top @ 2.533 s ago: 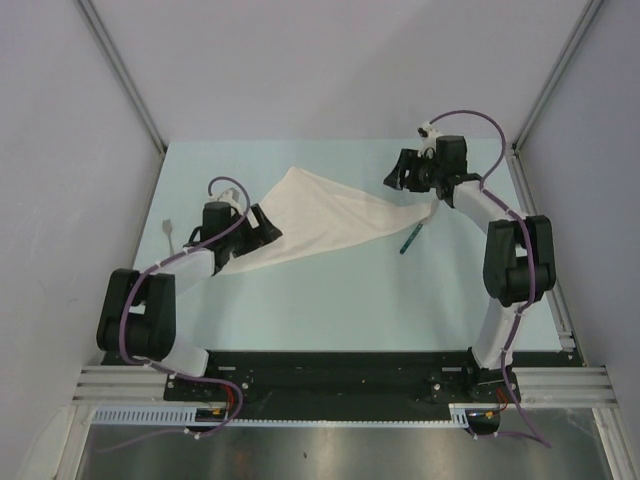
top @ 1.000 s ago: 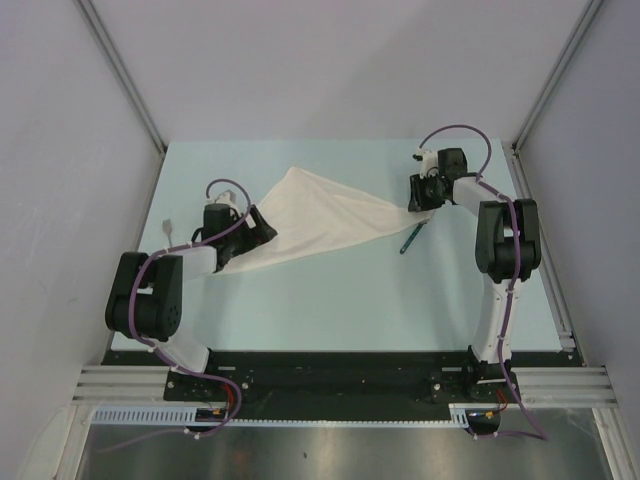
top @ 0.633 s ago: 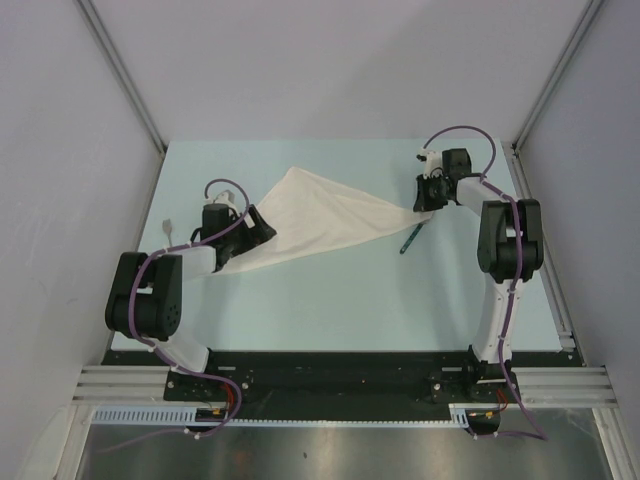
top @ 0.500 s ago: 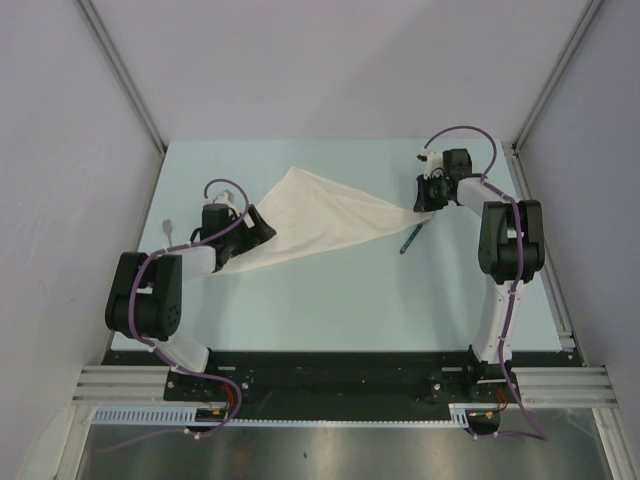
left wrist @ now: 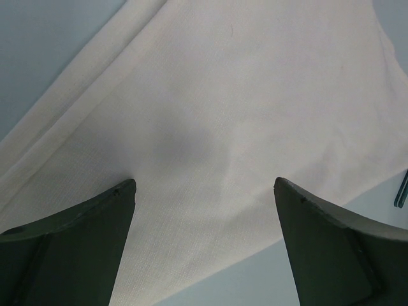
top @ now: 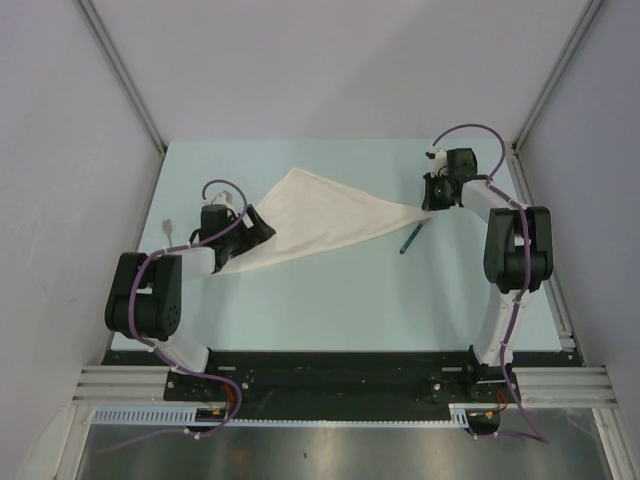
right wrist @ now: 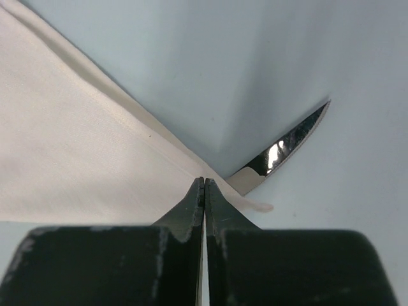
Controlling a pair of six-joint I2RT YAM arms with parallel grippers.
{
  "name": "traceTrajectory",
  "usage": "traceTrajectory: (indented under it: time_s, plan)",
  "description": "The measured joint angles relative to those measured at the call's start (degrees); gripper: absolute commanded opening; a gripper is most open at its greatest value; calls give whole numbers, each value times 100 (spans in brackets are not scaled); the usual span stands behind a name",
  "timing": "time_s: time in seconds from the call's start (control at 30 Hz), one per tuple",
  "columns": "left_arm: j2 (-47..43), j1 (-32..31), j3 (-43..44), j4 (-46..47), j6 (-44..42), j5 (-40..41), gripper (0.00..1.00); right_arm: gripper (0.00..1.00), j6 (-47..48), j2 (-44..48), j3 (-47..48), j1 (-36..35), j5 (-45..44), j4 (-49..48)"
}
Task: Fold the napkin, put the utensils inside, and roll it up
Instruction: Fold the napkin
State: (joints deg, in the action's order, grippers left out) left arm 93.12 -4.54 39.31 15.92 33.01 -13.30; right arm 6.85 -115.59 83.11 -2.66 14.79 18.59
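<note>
The white napkin lies as a long triangle across the pale table, also seen in the left wrist view and the right wrist view. My right gripper is shut on the napkin's right corner, whose tip pokes out beside the jaws. The knife, teal handle and shiny blade, lies at that corner, partly under the cloth edge. My left gripper stands open over the napkin's left end, with cloth beneath and nothing gripped. A sliver of the knife shows at the frame's edge.
A small pale object lies near the table's left edge. Grey walls with metal rails enclose the table on three sides. The arm bases sit on the black rail at the near edge.
My right gripper came down onto the napkin's right corner, shut on it and drew it slightly right, stretching the cloth. The left arm has come down slightly.
</note>
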Motion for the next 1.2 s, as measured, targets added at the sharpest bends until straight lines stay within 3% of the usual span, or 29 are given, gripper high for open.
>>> traceTrajectory:
  time_s: [0.4, 0.43, 0.63, 0.73, 1.0, 1.2]
  plan:
    - [-2, 11, -22, 46, 24, -22, 96, 0, -223, 127, -343, 0, -544, -24]
    - [-2, 11, -22, 46, 31, -24, 96, 3, -232, 140, -358, 0, -562, -24]
    - [-2, 13, -22, 48, 48, -24, 96, 50, -245, 195, -361, -2, -634, -28]
    - [-2, 11, -17, 42, 44, -24, 96, 58, -260, 219, -354, -24, -627, -4]
    - [-280, -205, 302, -793, -136, 232, 97, 61, -798, 474, -195, -7, -640, 92]
    - [-1314, -284, 713, -1563, -319, 326, 100, 59, -1510, 431, 363, 133, -883, 350]
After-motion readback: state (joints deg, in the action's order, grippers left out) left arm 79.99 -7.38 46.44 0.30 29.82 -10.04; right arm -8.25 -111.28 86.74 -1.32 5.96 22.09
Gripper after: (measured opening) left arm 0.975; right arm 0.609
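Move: Just below the right hand, which already holds the napkin near its right corner, that corner's landing spot lies about 1 cm back, 3 cm to the right and 3 cm down. The knife's middle is some 3 cm back, 1 cm left and 3 cm down, partly under the cloth. From the open left hand, this spot is roughly 48 cm right, 8 cm ahead and 3 cm down; the napkin's far corner is about 6 cm right, 22 cm ahead. Drawing the pinched napkin corner about 2 cm right and back while sinking slightly, the right hand opens to a bit over half, lets go over the knife, then lifts some 6 cm, edging forward and right with a clockwise turn of about 10 degrees. Late on, the left hand, still wide open, rises about 8 cm off the napkin's left part. ##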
